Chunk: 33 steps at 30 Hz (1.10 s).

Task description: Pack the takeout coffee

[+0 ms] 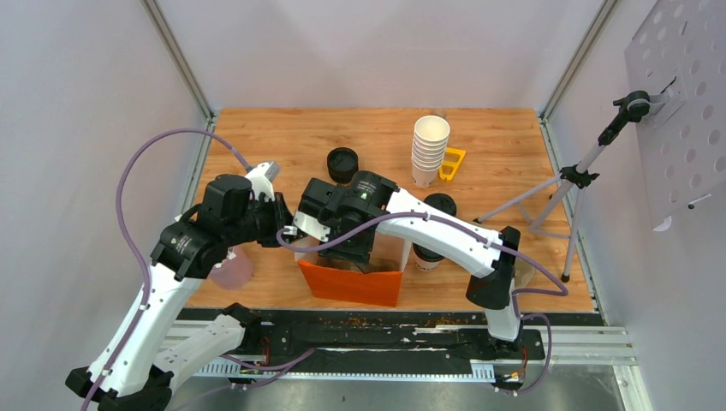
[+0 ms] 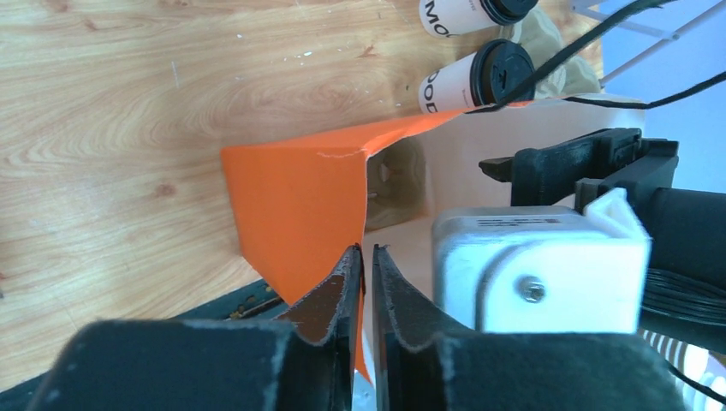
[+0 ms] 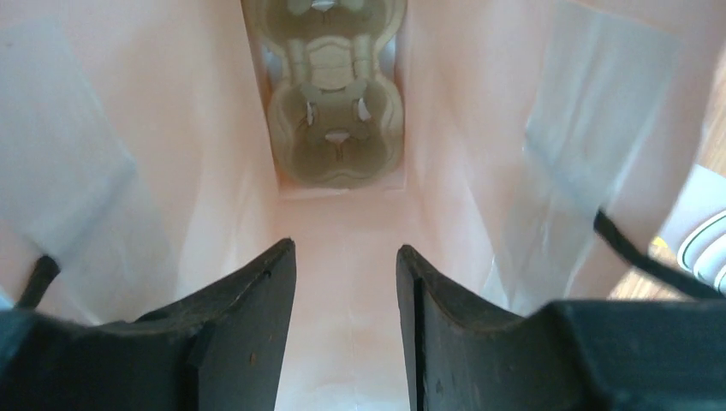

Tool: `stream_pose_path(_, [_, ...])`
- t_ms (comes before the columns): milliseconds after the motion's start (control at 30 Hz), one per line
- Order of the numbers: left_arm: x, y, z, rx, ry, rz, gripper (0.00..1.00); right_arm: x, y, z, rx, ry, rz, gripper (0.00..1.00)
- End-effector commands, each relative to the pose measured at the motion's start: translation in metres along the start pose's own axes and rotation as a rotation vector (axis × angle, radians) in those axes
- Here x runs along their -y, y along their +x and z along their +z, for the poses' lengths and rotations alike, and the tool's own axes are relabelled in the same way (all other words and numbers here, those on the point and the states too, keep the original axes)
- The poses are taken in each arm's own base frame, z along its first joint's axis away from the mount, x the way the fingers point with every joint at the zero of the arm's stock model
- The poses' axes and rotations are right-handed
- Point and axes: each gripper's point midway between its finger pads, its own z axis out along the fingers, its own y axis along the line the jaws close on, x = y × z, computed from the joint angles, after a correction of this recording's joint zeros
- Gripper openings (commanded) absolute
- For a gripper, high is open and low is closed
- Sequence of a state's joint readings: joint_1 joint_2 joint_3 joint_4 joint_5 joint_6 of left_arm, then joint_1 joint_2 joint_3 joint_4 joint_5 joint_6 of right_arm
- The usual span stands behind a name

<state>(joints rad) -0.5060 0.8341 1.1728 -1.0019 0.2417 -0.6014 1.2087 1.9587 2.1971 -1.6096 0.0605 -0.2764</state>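
An orange paper bag (image 1: 353,282) stands open near the table's front edge. My right gripper (image 3: 345,248) reaches down inside it, open, with nothing between its fingers. A pulp cup carrier (image 3: 334,111) lies on the bag's bottom. My left gripper (image 2: 366,250) is at the bag's left rim (image 2: 300,197). Its jaws stand a narrow slit apart with the orange paper edge in the slit. Two takeout coffee cups, white with black lids, stand on the table right of the bag (image 1: 439,205) (image 1: 425,255). The left wrist view shows them too (image 2: 479,77) (image 2: 467,13).
A tall stack of lidless white cups (image 1: 430,150) and a yellow piece (image 1: 452,164) stand at the back. A black round lid (image 1: 342,163) sits behind the bag. A pale pink cup (image 1: 231,267) is under my left arm. A tripod (image 1: 565,184) stands at the right.
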Motion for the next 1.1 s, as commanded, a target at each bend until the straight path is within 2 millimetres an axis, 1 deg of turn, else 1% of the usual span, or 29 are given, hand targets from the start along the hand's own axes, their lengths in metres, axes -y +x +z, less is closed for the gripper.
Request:
stream_pose_path(0, [0.022,-0.015,-0.01,0.046,0.082,0.026,0.23,0.011,-0.027,-0.027,0.149,0.084,0.057,0.48])
stream_pose_path(33, [0.022,-0.016,-0.011,0.049,0.082,0.027,0.27,0.013,-0.029,-0.033,0.17,0.099,0.074,0.49])
stream_pose_path(133, [0.023,-0.018,-0.012,0.053,0.082,0.032,0.35,0.021,-0.036,-0.048,0.246,0.141,0.115,0.5])
stream_pose_path(233, [0.022,-0.018,-0.014,0.053,0.076,0.04,0.39,0.028,-0.041,-0.063,0.323,0.188,0.156,0.52])
stream_pose_path(333, [0.021,-0.021,-0.018,0.064,0.061,0.047,0.47,0.033,-0.05,-0.083,0.43,0.214,0.196,0.54])
stream_pose_path(367, [0.021,-0.022,-0.02,0.068,0.056,0.052,0.53,0.034,-0.052,-0.091,0.47,0.218,0.212,0.58])
stream_pose_path(467, [0.02,-0.027,-0.026,0.082,0.033,0.074,0.63,0.036,-0.057,-0.116,0.579,0.224,0.263,0.66])
stream_pose_path(533, [0.019,-0.032,-0.031,0.097,0.011,0.083,0.7,0.038,-0.058,-0.133,0.645,0.23,0.311,0.76])
stream_pose_path(567, [0.018,-0.034,-0.033,0.102,0.003,0.09,0.76,0.04,-0.057,-0.143,0.679,0.238,0.344,0.82])
stream_pose_path(633, [0.017,-0.036,-0.037,0.113,-0.007,0.105,0.87,0.044,-0.055,-0.158,0.747,0.246,0.425,0.99])
stream_pose_path(667, [0.016,-0.038,-0.038,0.121,-0.015,0.107,0.97,0.045,-0.052,-0.165,0.775,0.251,0.459,1.0])
stream_pose_path(700, [0.015,-0.039,-0.039,0.128,-0.022,0.107,0.99,0.048,-0.048,-0.17,0.801,0.262,0.5,1.0])
stream_pose_path(767, [0.012,-0.039,-0.04,0.138,-0.036,0.108,1.0,0.06,-0.034,-0.18,0.843,0.3,0.594,1.0])
stream_pose_path(867, [0.009,-0.039,-0.041,0.148,-0.048,0.112,1.0,0.083,0.0,-0.187,0.864,0.387,0.768,1.0])
stream_pose_path(900, [0.009,-0.038,-0.041,0.15,-0.048,0.114,1.0,0.09,0.013,-0.192,0.87,0.426,0.8,1.0])
stream_pose_path(967, [0.008,-0.038,-0.043,0.153,-0.049,0.12,1.0,0.111,0.05,-0.199,0.858,0.55,0.915,1.0])
stream_pose_path(1000, [0.008,-0.037,-0.043,0.152,-0.049,0.123,1.0,0.118,0.067,-0.199,0.848,0.588,0.963,1.0])
stream_pose_path(1067, [0.008,-0.033,-0.043,0.135,-0.038,0.136,1.0,0.13,0.101,-0.194,0.814,0.627,1.078,0.99])
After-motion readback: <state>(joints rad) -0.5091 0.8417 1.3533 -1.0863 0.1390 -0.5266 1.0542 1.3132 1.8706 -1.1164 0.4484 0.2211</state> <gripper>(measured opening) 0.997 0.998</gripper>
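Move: The right hand hangs empty inside the open bag, with the carrier on the bag's bottom about 12 cm below and some 3 cm to its left. The nearer coffee cup stands about 15 cm to its right, 5 cm farther out and 10 cm lower, and the other cup about 9 cm beyond that one. The left hand pinches the bag's left rim; the bag's middle lies about 12 cm to its right, 2 cm back and 10 cm down. The right hand climbs about 17 cm out of the bag, opening its half-open fingers fully, and near the top swings some 9 cm right and 6 cm forward towards the coffee cups, rolling its left side up and turning clockwise by roughly 45 degrees. Meanwhile the left hand opens from its pinch to full width, lets go of the bag's left rim and lifts about 5 cm, with a small drift right over the bag's edge at the end. ##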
